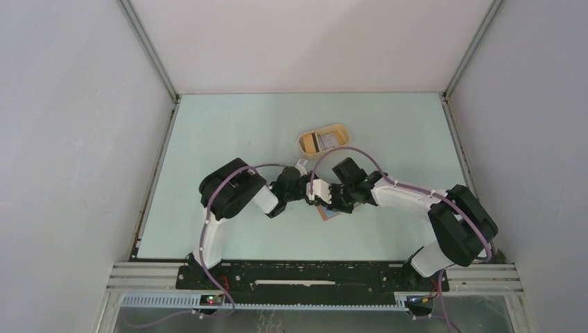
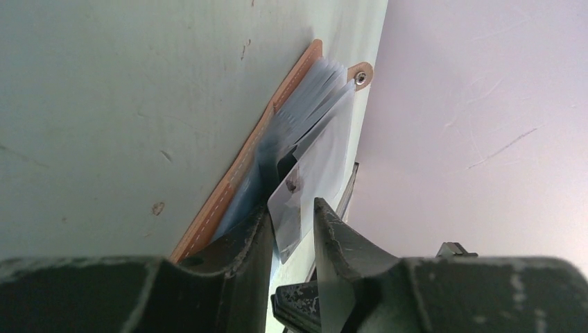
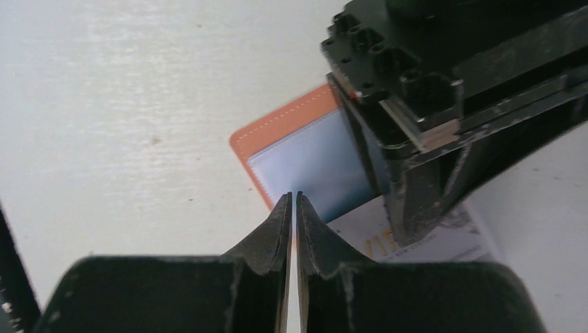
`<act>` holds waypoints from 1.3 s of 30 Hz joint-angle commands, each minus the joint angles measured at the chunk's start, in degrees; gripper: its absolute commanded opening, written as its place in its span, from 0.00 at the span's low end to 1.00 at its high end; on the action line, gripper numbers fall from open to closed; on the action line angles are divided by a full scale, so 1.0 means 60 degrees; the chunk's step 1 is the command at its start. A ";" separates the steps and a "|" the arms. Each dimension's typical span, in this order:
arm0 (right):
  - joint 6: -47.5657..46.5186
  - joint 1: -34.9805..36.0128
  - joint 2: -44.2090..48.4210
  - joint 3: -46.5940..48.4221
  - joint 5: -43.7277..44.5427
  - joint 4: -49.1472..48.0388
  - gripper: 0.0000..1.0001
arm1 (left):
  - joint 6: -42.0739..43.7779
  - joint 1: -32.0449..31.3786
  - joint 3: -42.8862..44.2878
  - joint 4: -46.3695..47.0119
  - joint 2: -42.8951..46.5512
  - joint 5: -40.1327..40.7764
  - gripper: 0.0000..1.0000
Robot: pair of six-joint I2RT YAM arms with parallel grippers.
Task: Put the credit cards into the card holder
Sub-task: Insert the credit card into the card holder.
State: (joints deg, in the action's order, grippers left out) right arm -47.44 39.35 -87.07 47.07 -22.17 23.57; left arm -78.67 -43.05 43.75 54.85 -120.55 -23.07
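The reddish-brown card holder [image 2: 229, 187] lies open on the table, its clear inner pockets [image 3: 312, 163] facing up. In the top view only one corner of the card holder [image 1: 326, 214] shows under the two grippers. A white credit card [image 2: 305, 177] stands tilted in the pockets, its lower end between the fingers of my left gripper [image 2: 291, 208]. Those fingers are open, with a gap beside the card. The same card [image 3: 444, 239] shows gold lettering. My right gripper [image 3: 292, 196] is shut, with its tips at the holder's stitched edge. More credit cards [image 1: 323, 141] lie in the tray.
A yellow oval tray [image 1: 344, 130] sits just beyond the grippers, toward the back of the table. Both arms meet over the table's middle, gripper against gripper [image 1: 326, 194]. Grey walls close in the table on the left, right and back.
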 commanded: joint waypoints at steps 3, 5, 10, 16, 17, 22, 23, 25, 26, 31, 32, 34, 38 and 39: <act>-0.0426 0.0312 -0.0043 -0.0022 0.1096 -0.0980 0.13 | -0.0011 -0.0007 0.0238 -0.0164 -0.0265 -0.0227 0.33; -0.0477 0.0365 -0.0125 -0.0023 0.1258 -0.0983 0.13 | -0.0034 -0.0009 0.0251 -0.0136 -0.0289 -0.0252 0.34; -0.0583 0.0384 -0.0291 -0.0039 0.1381 -0.0902 0.13 | -0.0067 -0.0005 0.0268 -0.0068 -0.0339 -0.0272 0.35; -0.0648 0.0384 -0.0429 -0.0023 0.1779 -0.0900 0.13 | -0.0100 -0.0008 0.0253 -0.0012 -0.0401 -0.0301 0.36; -0.0648 0.0384 -0.0443 -0.0023 0.1916 -0.0921 0.13 | -0.0106 -0.0011 0.0253 -0.0004 -0.0414 -0.0290 0.36; -0.0626 0.0153 -0.0334 -0.0023 0.2114 -0.0919 0.13 | -0.0108 -0.0011 0.0253 -0.0001 -0.0470 -0.0308 0.37; -0.0619 0.0075 -0.0308 -0.0023 0.2114 -0.0901 0.13 | -0.0100 -0.0004 0.0258 -0.0001 -0.0474 -0.0314 0.37; -0.0622 -0.0077 -0.0262 -0.0023 0.2106 -0.0875 0.13 | -0.0101 -0.0004 0.0240 -0.0001 -0.0486 -0.0313 0.37; -0.0619 -0.0158 -0.0232 -0.0023 0.2100 -0.0855 0.13 | -0.0101 -0.0005 0.0238 -0.0001 -0.0509 -0.0313 0.37; -0.0568 -0.0473 -0.0156 -0.0023 0.2188 -0.0905 0.13 | -0.0115 -0.0010 0.0267 -0.0001 -0.0588 -0.0330 0.38; -0.0550 -0.0534 -0.0149 -0.0030 0.2231 -0.0931 0.13 | -0.0115 -0.0017 0.0267 -0.0001 -0.0597 -0.0328 0.38; -0.0499 -0.0640 -0.0128 -0.0023 0.2267 -0.0976 0.13 | -0.0115 -0.0004 0.0282 -0.0001 -0.0606 -0.0329 0.38; -0.0391 -0.0861 -0.0020 -0.0023 0.2344 -0.1067 0.13 | -0.0115 -0.0004 0.0275 -0.0001 -0.0598 -0.0337 0.38; -0.0352 -0.0905 0.0022 -0.0023 0.2347 -0.1086 0.13 | -0.0108 0.0006 0.0268 -0.0001 -0.0580 -0.0320 0.38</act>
State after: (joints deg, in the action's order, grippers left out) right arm -50.00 35.79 -89.25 47.03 -11.05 18.94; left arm -80.23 -42.94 44.86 57.69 -122.65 -24.43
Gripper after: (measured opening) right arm 0.130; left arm 0.376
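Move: The credit card in its clear sleeve lies about 7 cm ahead of the closed right fingertips, some 3 cm to their right and about level. The card holder's middle is roughly 3 cm ahead of, 3 cm right of and 2 cm below the right hand. From the left hand, the sleeved card is about 2 cm ahead and 3 cm to the right, level. The tray stands some 25 cm beyond the right hand, 2 cm to its left and 2 cm lower. The right hand, fingers kept shut, slides low over the open card holder from its near left part towards the sleeved credit card, about 5 cm forward, sinking slightly and then veering some 3 cm to the right, while its wrist tilts the fingertips forward and turns a little clockwise, about 10 degrees in all, to bring the tips against the sleeve beside the left fingers. The left hand stays at the holder's left part with its fingers slightly parted, easing barely half a centimetre to the right as the right hand works past its tips. ##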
